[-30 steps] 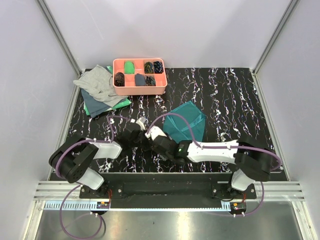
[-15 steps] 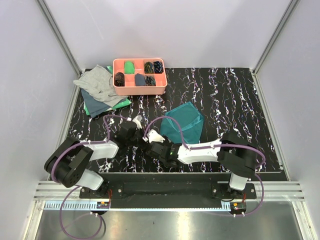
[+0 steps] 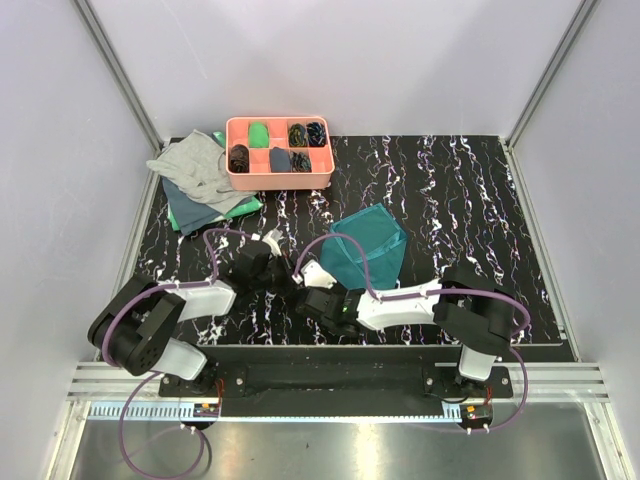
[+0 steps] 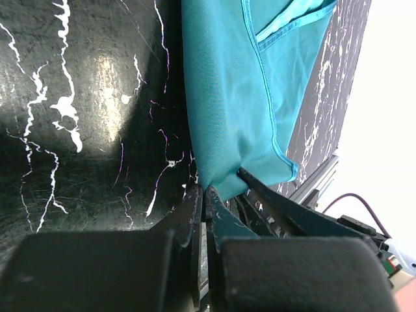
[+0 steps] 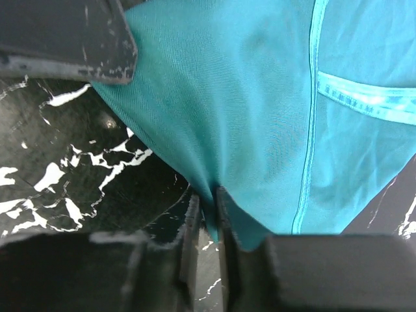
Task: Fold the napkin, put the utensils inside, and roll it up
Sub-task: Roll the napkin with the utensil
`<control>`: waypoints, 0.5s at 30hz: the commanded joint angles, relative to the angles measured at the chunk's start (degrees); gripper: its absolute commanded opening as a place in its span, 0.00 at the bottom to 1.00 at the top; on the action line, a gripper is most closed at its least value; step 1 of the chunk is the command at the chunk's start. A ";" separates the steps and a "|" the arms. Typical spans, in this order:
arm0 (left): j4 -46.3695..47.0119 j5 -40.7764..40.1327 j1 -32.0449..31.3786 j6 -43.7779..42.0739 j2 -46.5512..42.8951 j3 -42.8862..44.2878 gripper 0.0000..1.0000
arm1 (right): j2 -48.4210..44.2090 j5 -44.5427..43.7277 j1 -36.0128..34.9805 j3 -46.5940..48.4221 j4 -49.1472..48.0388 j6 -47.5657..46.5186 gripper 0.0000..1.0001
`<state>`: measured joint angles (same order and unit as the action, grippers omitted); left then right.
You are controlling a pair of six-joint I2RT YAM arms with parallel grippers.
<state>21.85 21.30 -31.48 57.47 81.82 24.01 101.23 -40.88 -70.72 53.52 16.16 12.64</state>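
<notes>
The teal napkin (image 3: 368, 245) lies bunched on the black marbled table, right of centre. My left gripper (image 3: 292, 272) and right gripper (image 3: 318, 274) meet at its near-left corner. In the left wrist view the left gripper (image 4: 205, 195) is shut on a pinched corner of the napkin (image 4: 234, 97), with a finger of the right gripper (image 4: 279, 208) close beside it. In the right wrist view the right gripper (image 5: 208, 195) is shut on a fold of the napkin (image 5: 247, 110), with a finger of the left gripper (image 5: 78, 39) at the upper left. The orange fork and the teal spoon are out of view.
A salmon compartment tray (image 3: 279, 180) holding several small dark and green items stands at the back left. A light grey cloth (image 3: 195, 165) lies on darker green cloths (image 3: 200, 212) left of it. Purple cables loop over both arms.
Both grippers have shifted a little, staying together on the napkin's corner. The right arm's forearm has drawn left and the napkin has followed slightly.
</notes>
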 commanded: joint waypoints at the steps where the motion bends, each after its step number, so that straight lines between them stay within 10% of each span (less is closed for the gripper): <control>1: 1.71 2.08 0.55 -1.66 -0.26 1.83 0.02 | -1.12 1.06 -0.12 -0.78 -2.71 -1.04 0.14; 5: 3.38 3.74 1.60 -1.58 -0.26 0.87 0.34 | -0.95 6.93 0.66 -0.35 -2.89 -4.11 0.06; 15: -4.17 -1.43 6.08 -9.03 -9.30 -2.48 0.69 | -5.17 33.92 8.74 4.13 4.83 -5.26 0.00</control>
<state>20.64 23.20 -25.85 54.30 77.12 21.85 98.78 -23.24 -65.56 54.39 16.36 7.46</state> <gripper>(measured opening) 0.663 0.010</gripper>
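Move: The napkin's left corner is in the left gripper's shut fingers. The middle of the napkin lies about 11 cm to the right of them, some 6 cm ahead and 3 cm lower. From the right gripper, whose part-closed fingers straddle the near edge, the napkin's middle is roughly 8 cm ahead and 6 cm to the right. From the left gripper, the salmon box stands about 27 cm ahead and 5 cm left, the grey cloth pile some 21 cm ahead and 20 cm left. Shut the right fingers fully on the napkin's near edge, then carry that pinch about 1.5 cm left and slightly back, tipping the fingers more steeply down by some 10 degrees with a small counter-clockwise turn. Meanwhile open the left gripper wide to let go of the corner, and draw it about 3 cm left and a little forward, rising slightly. ##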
